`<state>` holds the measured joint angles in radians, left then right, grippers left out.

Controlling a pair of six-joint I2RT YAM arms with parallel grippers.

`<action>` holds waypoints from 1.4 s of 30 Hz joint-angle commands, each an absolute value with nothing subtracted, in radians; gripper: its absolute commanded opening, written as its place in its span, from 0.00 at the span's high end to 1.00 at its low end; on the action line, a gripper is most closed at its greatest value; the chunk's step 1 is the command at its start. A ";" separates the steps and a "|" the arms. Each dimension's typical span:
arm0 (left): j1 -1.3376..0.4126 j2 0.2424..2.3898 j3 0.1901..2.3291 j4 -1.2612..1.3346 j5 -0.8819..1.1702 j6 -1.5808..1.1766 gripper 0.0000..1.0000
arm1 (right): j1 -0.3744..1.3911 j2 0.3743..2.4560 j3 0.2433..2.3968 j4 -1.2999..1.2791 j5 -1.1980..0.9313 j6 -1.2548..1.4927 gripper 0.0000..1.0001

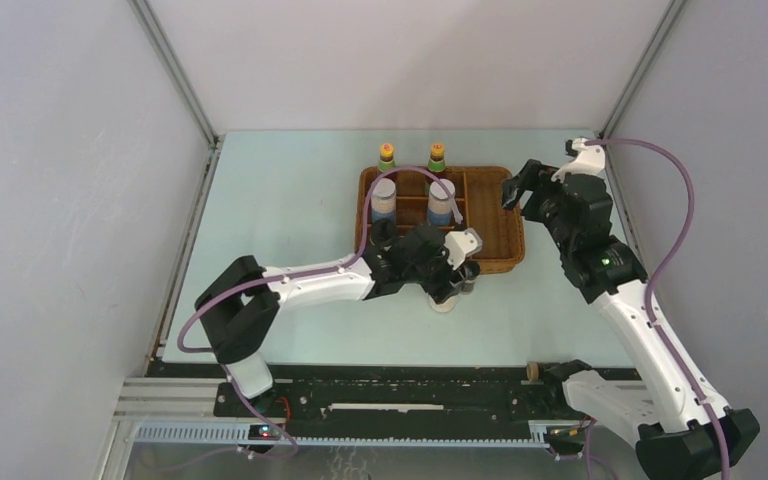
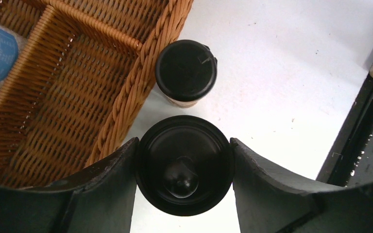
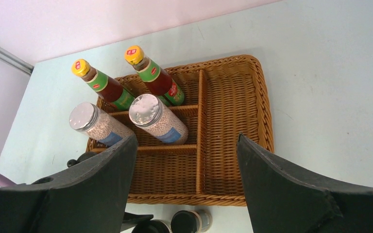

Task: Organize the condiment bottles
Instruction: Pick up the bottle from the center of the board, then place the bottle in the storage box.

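Observation:
My left gripper point(image 2: 184, 145) is shut on the black cap of a white bottle point(image 2: 184, 167) standing on the table just outside the wicker tray's point(image 2: 141, 82) near rim; from above its white base point(image 1: 444, 304) shows under the gripper point(image 1: 448, 278). A second black-capped bottle point(image 2: 186, 70) stands right beside it against the rim. Two yellow-capped sauce bottles point(image 3: 104, 86) point(image 3: 156, 78) stand in the tray's back compartments. Two silver-topped shakers point(image 3: 97, 124) point(image 3: 156, 117) stand in the compartments in front of them. My right gripper point(image 3: 187, 141) hangs open above the tray's right side point(image 1: 520, 190).
The tray point(image 1: 500, 235) sits mid-table, with a long empty right compartment and a near-left compartment point(image 3: 165, 167) holding a black-capped bottle. A small tan-ended item point(image 1: 533, 371) lies on the black rail at the table's near edge. Walls enclose the table on three sides.

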<state>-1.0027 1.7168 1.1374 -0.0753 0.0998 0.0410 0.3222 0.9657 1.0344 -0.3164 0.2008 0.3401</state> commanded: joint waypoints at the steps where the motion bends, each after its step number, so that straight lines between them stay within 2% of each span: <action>1: -1.020 1.615 1.176 -0.080 0.051 0.007 1.00 | 0.328 0.923 1.034 -0.334 0.201 0.344 0.17; 11: -1.056 1.564 1.221 -0.149 -0.051 -0.032 1.00 | 0.331 0.856 1.025 -0.369 0.189 0.347 0.17; 26: -1.061 1.542 1.336 -0.177 -0.215 0.065 1.00 | 0.337 0.826 1.018 -0.370 0.200 0.350 0.17; 42: -0.915 1.581 1.318 -0.025 -0.157 0.091 1.00 | 0.327 0.820 1.019 -0.336 0.253 0.348 0.18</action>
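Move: The black-capped bottle is already in the left fingers, down at the table; its goal, the free part of the tray's front compartment, lies about 12 cm ahead, 3 cm left and 7 cm below that hand. The squeeze bottle stands level with that spot, 13 cm to the hand's left; the nearer salt jar is 18 cm straight ahead, the small jar 3 cm ahead and 6 cm right. From the right hand, the spot is roughly 18 cm left, 3 cm ahead and 27 cm below. The black-capped bottle, still pinched by its cap in the left fingers, is raised about 10 cm, first easing back a centimetre, then swinging forward some 8 cm and a little left over the tray's front rim, while the wrist turns about 15 degrees counter-clockwise and tilts the fingertips forward. The right hand, open and empty, backs off about 3 cm and rises slightly. ##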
